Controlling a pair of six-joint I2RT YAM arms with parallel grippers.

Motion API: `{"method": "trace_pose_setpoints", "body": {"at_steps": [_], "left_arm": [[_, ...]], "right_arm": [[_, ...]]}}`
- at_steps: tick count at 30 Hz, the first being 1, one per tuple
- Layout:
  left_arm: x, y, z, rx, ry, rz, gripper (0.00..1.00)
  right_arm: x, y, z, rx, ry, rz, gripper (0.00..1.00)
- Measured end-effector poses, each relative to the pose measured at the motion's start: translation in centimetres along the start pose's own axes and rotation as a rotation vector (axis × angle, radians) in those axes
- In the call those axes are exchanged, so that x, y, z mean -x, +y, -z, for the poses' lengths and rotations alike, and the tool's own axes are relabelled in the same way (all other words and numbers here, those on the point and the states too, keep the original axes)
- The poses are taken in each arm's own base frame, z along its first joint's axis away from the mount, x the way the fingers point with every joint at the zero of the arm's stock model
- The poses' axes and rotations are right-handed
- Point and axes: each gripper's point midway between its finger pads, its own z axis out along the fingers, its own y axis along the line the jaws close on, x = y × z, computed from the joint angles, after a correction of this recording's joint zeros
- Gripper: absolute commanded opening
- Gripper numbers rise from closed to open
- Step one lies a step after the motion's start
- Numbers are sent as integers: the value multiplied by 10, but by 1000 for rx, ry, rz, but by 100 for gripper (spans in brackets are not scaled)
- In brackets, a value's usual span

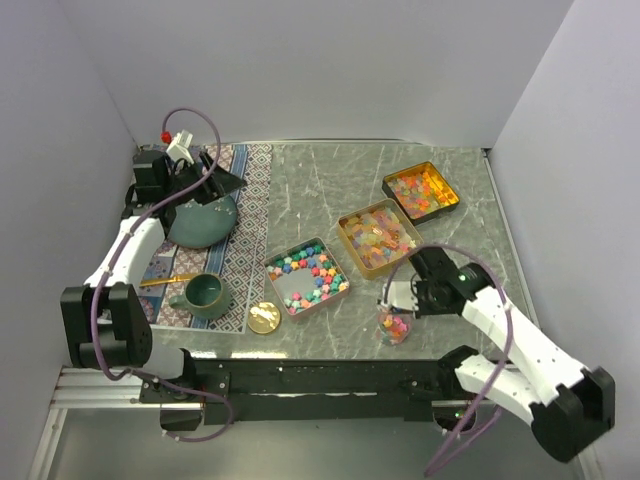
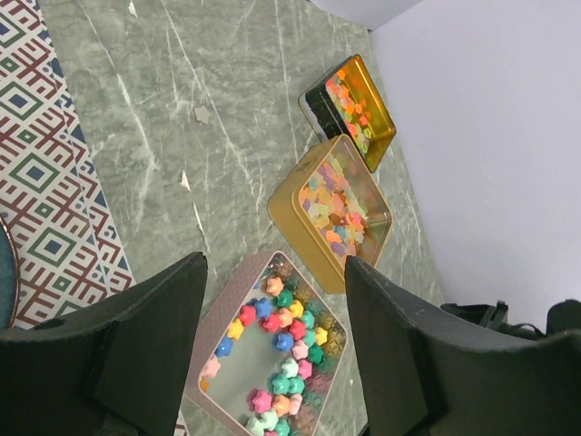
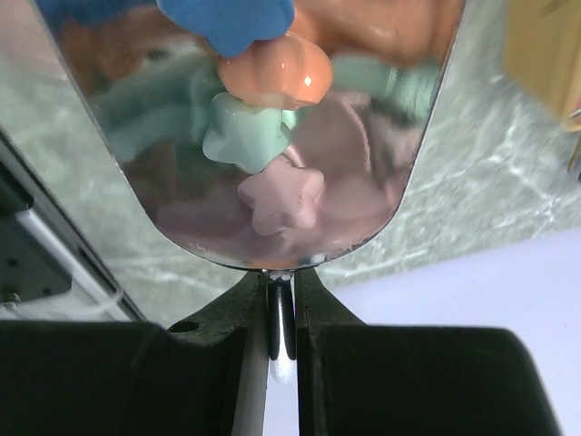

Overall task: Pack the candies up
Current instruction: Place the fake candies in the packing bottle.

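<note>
The candies fill three open tins: pastel stars in the pink tin (image 1: 308,277) (image 2: 272,363), pale pieces in the middle gold tin (image 1: 378,238) (image 2: 334,211), and orange gummies in the far gold tin (image 1: 421,191) (image 2: 352,107). My right gripper (image 1: 402,298) (image 3: 280,286) is shut on the thin handle of a shiny metal scoop (image 3: 254,136). The scoop carries blue, orange, green and pink stars. It hangs over a small clear container (image 1: 396,325) that holds a few candies. My left gripper (image 1: 215,182) (image 2: 272,272) stands open and empty, high over the patterned mat, looking down at the pink tin.
On the patterned mat (image 1: 247,225) at the left lie a teal plate (image 1: 203,222), a teal cup (image 1: 205,295) and a gold spoon (image 1: 165,280). A round gold lid (image 1: 264,317) sits by the mat's near corner. White walls close in the marble table (image 1: 320,190).
</note>
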Motion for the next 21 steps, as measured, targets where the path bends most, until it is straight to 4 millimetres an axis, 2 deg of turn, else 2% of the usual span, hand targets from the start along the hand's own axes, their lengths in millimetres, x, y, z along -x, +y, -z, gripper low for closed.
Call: {"method": "trace_pose_setpoints", "body": {"at_steps": [4,8,16,21], "left_arm": [[0,2,-5,3,6,-1,68],[0,3,-5,6,5,0,68],[3,2,-6,1,-2,-8,68],[4,1,-6,-1,-5,-10,68]], "right_arm": [[-19,17,0,4,57,64,0],[-32,21,3,8,119,121,0],[-52,17,11,26,243,196,0],[-52,-4,26,24,288,224,0]]}}
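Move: The packing bottle that the scoop is being emptied into stands about 7 cm to the right hand's left and 4 cm back, its middle some 8 cm lower; that hand already holds the loaded scoop by its handle, the blade reaching left. From the same hand the gummy tin is about 15 cm ahead and 10 cm left, the star-candy box about 6 cm ahead and 26 cm left. From the left hand the bottle lies roughly 28 cm back, 34 cm right and 22 cm lower. Rightwards by about 5 cm goes the right hand, drawing the scoop back off the packing bottle, with an early slight drift towards the base and a late rise of some 2.5 cm. All the while it rolls its left side down some 20 degrees, tipping the scoop's mouth towards the bottle; the fingers keep the handle pinched. ##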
